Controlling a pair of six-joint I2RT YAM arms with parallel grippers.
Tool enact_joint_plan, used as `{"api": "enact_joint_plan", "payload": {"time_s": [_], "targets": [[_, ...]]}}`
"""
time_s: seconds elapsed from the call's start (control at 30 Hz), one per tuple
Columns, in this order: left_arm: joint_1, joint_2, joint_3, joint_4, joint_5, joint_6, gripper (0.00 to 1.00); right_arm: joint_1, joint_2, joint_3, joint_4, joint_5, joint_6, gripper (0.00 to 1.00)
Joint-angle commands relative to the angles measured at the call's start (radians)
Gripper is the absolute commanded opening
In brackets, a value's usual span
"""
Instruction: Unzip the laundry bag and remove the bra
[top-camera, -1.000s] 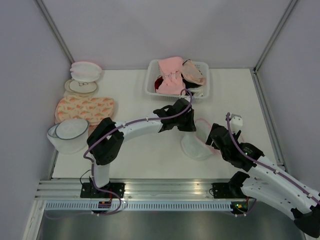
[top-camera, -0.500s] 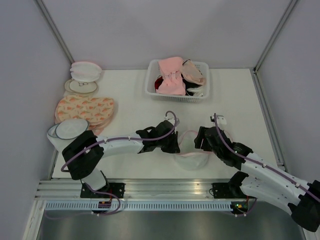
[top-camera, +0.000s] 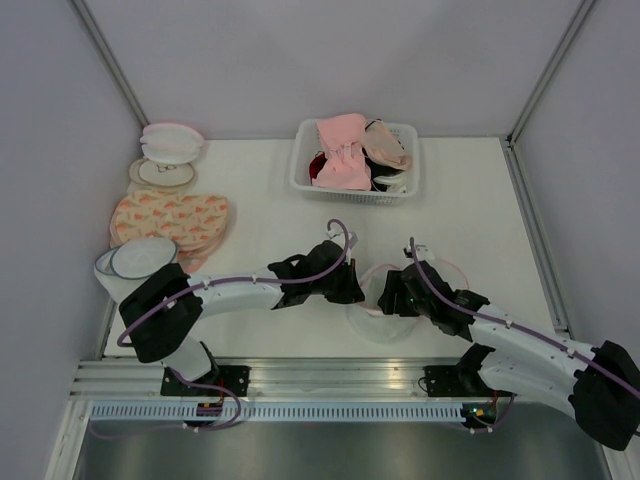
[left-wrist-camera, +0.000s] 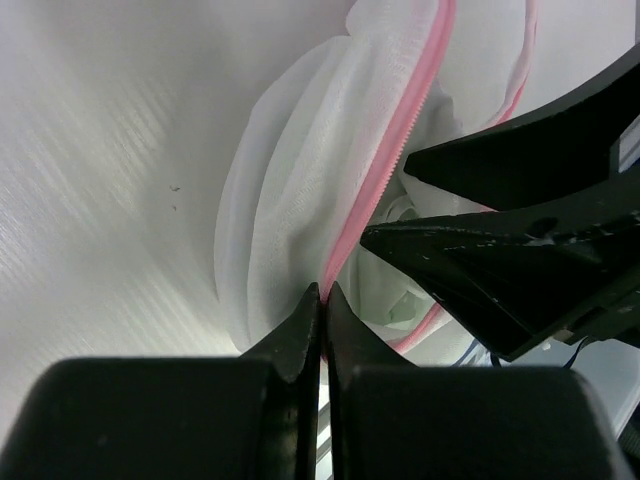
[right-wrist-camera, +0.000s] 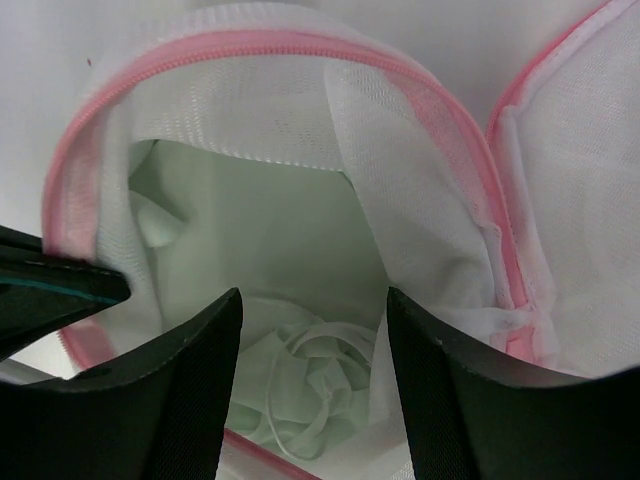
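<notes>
The laundry bag (top-camera: 372, 318), white mesh with pink zipper trim, lies open at the table's near middle. My left gripper (top-camera: 352, 290) is shut on its pink rim (left-wrist-camera: 345, 235), jaws pinched together (left-wrist-camera: 322, 292) on the trim's lower end. The bag's second half (right-wrist-camera: 580, 200) hangs open to the right. Inside the held half lies the bra (right-wrist-camera: 300, 370), pale mint-green, crumpled with thin straps. My right gripper (right-wrist-camera: 313, 293) is open, its fingers straddling the bag's mouth just above the bra and touching nothing. Its black fingers (left-wrist-camera: 500, 250) also show in the left wrist view.
A white basket (top-camera: 305, 180) of pink and beige bras stands at the back centre. Flat orange-patterned bags (top-camera: 170, 220), a white mesh dome with a dark rim (top-camera: 140, 265) and round white cases (top-camera: 170, 140) line the left wall. Walls enclose three sides.
My left gripper pulled the bag rim from the table's middle toward the near edge. My right gripper moved left to the bag's open mouth, and its fingers narrowed a little.
</notes>
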Motion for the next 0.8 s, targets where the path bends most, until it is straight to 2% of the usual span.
{"api": "enact_joint_plan", "payload": {"time_s": [0.0,0.23,0.33,0.37,0.43,0.53,0.77], "targets": [[-0.007,-0.036,-0.013,0.059,-0.016,-0.037,0.02,0.005,0.047,-0.011,0.004,-0.011,0.006,0.65],[-0.007,-0.020,-0.024,0.079,-0.007,-0.056,0.02,0.036,0.197,-0.037,0.143,-0.007,0.033,0.62],[-0.006,-0.013,-0.039,0.102,0.001,-0.065,0.02,0.059,0.250,-0.038,0.186,-0.007,0.036,0.40],[-0.006,-0.010,-0.045,0.106,0.004,-0.066,0.02,0.064,0.251,-0.037,0.187,-0.001,0.037,0.19],[-0.006,-0.005,-0.054,0.117,0.008,-0.073,0.02,0.077,0.239,-0.029,0.174,0.017,0.040,0.01],[-0.007,-0.008,-0.067,0.121,0.010,-0.076,0.02,0.082,0.178,-0.020,0.129,0.035,0.035,0.00],[-0.006,-0.034,-0.091,0.114,-0.008,-0.073,0.02,0.082,-0.115,0.032,-0.016,0.042,-0.005,0.00]]}}
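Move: The bra lies bunched in the open laundry bag, about 4 cm below the right fingertips and 2 cm to their left, neither ahead nor back. The zip edge pinched by the left gripper stands some 7 cm left of the right hand, level fore and aft, 3 cm higher. The folded-back lid is roughly 10 cm to the right and 4 cm ahead, 4 cm lower. From the left hand the bra is about 5 cm right and 7 cm down. Dip the open right gripper about 3 cm down into the bag's mouth towards the bra, easing some 2 cm left near the bottom, and shut the fingers there on the bra's strap. Then draw straight back up about 4 cm, still closed. Keep the left fingers pinched on the zip edge, letting that hand sink about 1.5 cm. ##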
